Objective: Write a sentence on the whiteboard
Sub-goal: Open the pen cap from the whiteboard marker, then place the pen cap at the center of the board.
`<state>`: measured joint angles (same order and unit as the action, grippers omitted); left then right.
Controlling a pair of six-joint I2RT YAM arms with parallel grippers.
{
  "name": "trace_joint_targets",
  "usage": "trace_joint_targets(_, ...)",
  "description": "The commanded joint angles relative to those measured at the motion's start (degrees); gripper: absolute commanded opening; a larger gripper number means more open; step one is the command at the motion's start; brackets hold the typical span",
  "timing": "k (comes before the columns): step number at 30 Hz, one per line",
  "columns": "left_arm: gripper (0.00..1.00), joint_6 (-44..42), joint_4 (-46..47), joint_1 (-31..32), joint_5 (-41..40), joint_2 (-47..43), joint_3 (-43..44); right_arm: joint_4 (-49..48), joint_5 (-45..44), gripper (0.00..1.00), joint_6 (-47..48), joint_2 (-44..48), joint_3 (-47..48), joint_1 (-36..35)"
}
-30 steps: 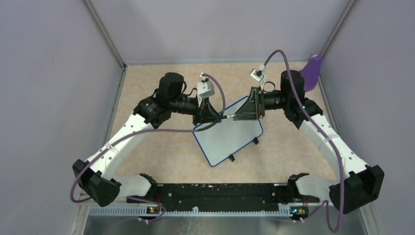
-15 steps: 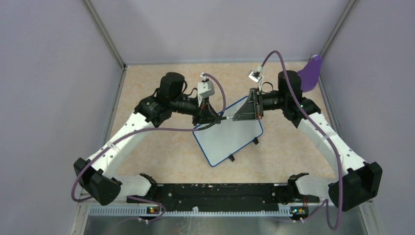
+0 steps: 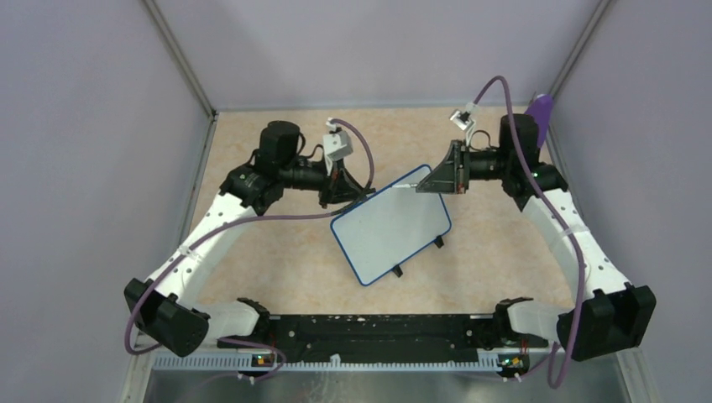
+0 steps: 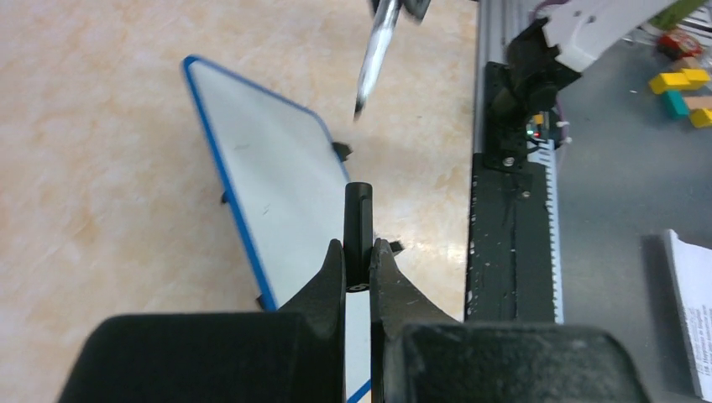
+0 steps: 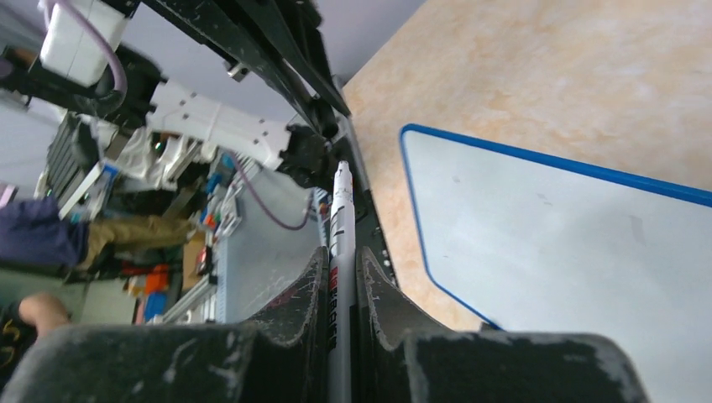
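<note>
The whiteboard (image 3: 390, 235), white with a thin blue rim, lies tilted on the tan table between the two arms. Its face is blank; no sentence shows on it. My left gripper (image 3: 361, 192) hovers at the board's far left corner, shut on a black marker cap (image 4: 358, 222). My right gripper (image 3: 420, 188) hovers over the far right edge, shut on a white marker (image 5: 339, 220) whose bare tip (image 4: 360, 107) points toward the cap across a gap. The left wrist view shows the board (image 4: 277, 193) below the cap, and the right wrist view shows the board (image 5: 571, 243) beside the marker.
A purple scoop (image 3: 541, 109) stands in the back right corner against the wall. Lilac walls with metal posts close the table on three sides. A black rail (image 3: 378, 327) runs along the near edge between the arm bases.
The grippers, close together over the board's far edge with the marker between them, have pulled apart. The marker has come out of its cap: left holds the cap, right holds the marker.
</note>
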<state>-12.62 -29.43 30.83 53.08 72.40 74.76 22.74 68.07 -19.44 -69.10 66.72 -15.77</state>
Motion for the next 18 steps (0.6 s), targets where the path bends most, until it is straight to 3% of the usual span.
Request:
trace_joint_targets(1, 0.00, -1.96, -2.63, -7.44, 1.74, -3.41, -1.64, 2.51, 2.51, 0.00, 3.52, 1.60, 2.71, 6.94)
trace_joint_targets(4, 0.00, -2.49, -3.37, -13.12, 3.74, -4.69, -2.58, 5.66, 3.86, 0.00, 6.63, 1.79, 2.93, 10.32)
trace_joint_targets(9, 0.00, -5.38, -8.08, -21.89, -0.40, -5.03, -4.56, 20.53, 1.04, 0.00, 20.64, 1.84, 5.32, 11.09)
trace_joint_targets(14, 0.00, -11.92, -15.76, -23.99, -16.54, 0.21, -5.12, 25.54, -1.59, 0.00, 27.26, 4.28, 4.80, 11.06)
trace_joint_targets(18, 0.00, -15.15, -21.04, -24.05, -24.65, 4.57, -7.19, 28.87, -2.65, 0.00, 30.70, 5.21, 4.62, 11.04)
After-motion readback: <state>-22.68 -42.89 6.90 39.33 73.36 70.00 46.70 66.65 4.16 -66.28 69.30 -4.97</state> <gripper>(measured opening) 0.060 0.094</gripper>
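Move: Roughly 13 cm apart above the whiteboard, the left hand already holds the pulled-off cap and the right hand the open marker. The whiteboard's middle lies some 7 cm ahead, 6 cm left and 23 cm below the right hand; the cap is about 11 cm to that hand's left, roughly level. From the left hand, the whiteboard's middle is about 7 cm ahead, 7 cm right and 23 cm down, and the marker 12 cm to the right, level. Drawing the cap farther from the bare marker tip, the left hand sweeps about 15 cm left and 9 cm forward, then sinks 9 cm mostly late on, its fingers turning some 30 degrees counter-clockwise and tipping down. The right hand backs off about 5 cm to the right, bowing 3 cm forward and returning while it sinks slightly and its fingers dip; both grips stay shut. ##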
